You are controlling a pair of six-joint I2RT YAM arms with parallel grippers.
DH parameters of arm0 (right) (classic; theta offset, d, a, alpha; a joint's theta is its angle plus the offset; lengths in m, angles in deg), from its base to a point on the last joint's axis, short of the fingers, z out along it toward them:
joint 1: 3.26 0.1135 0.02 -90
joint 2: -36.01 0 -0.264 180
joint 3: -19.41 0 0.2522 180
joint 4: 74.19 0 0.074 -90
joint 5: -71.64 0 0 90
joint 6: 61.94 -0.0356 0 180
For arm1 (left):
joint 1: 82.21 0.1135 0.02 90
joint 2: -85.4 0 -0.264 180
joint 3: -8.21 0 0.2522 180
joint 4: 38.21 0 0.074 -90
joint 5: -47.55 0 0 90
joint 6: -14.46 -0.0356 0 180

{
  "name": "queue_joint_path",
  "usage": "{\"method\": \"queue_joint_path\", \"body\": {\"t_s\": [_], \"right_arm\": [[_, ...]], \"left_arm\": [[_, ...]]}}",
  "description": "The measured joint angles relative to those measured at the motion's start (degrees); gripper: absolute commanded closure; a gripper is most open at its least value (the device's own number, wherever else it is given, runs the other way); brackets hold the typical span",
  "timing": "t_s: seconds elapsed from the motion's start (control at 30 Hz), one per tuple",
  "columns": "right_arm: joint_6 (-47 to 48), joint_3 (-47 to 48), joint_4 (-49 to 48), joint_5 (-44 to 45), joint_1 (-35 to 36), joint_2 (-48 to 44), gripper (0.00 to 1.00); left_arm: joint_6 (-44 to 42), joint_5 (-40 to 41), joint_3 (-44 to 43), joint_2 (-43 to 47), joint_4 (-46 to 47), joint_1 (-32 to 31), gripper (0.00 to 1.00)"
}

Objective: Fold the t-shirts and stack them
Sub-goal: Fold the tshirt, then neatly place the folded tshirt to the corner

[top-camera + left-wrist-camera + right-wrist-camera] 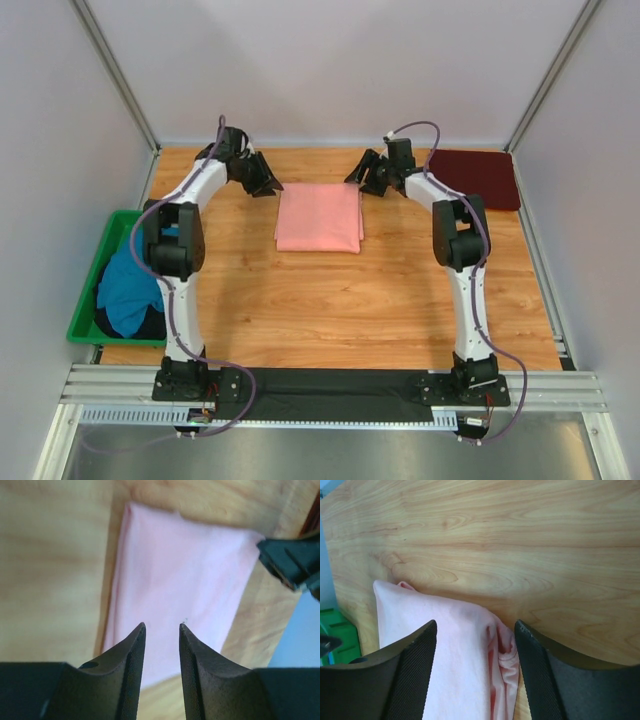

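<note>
A salmon-pink t-shirt lies folded into a rectangle on the wooden table at mid-back. My left gripper hovers at its far left corner. In the left wrist view that gripper is open with nothing between its fingers, and the pink shirt lies flat below. My right gripper is at the far right corner. Seen from the right wrist, it is open and straddles the pink shirt's bunched folded edge. A dark maroon t-shirt lies folded at the back right. A teal-blue t-shirt sits crumpled in the bin.
A green plastic bin stands at the table's left edge, also visible in the right wrist view. White enclosure walls and metal posts close in the table at the back and sides. The right gripper's fingers show in the left wrist view.
</note>
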Motion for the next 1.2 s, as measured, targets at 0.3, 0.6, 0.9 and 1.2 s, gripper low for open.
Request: {"method": "queue_joint_path", "body": {"t_s": [0.3,0.6,0.9,1.2], "right_arm": [[4.28,-2.97,5.66,-7.13,-2.03,-2.95,0.30],[11.34,-5.60,10.19,-9.09,-1.40,-5.35,0.30],[12.63,-15.08,10.32,-8.52,1.77,-11.43,0.32],[10.73,-22.36,3.80,-7.85,3.19,-14.71,0.36]], "left_arm": [[1.88,-0.61,21.03,18.78,2.58,-6.58,0.61],[3.23,-3.93,33.03,15.61,1.70,-7.08,0.61],[-0.44,-2.84,34.05,28.39,-0.68,-7.08,0.61],[-3.37,2.14,34.34,30.40,-6.54,-7.08,0.61]]}}
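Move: The left hand hovers just outside the pink t-shirt's far left corner, which is about 4 cm to its right, 2 cm ahead and 5 cm below; the near left corner lies some 20 cm back, 2 cm right and 5 cm down. The right hand is low at the far right corner: the middle of the right edge is about 12 cm straight back and 1 cm below, the near right corner about 25 cm straight back, also 1 cm below. The left hand swings back about 18 cm alongside the t-shirt's left edge in an arc, rising some 5 cm, sinking to roughly table height near the near left corner with its fingers tipping further down, then lifting again by about 7 cm, its opening unchanged. Meanwhile the right hand, already open, draws back about 12 cm at nearly constant low height along the right edge, turning some 15 degrees counter-clockwise, and stops with that edge between its spread fingers, not closing on it. ##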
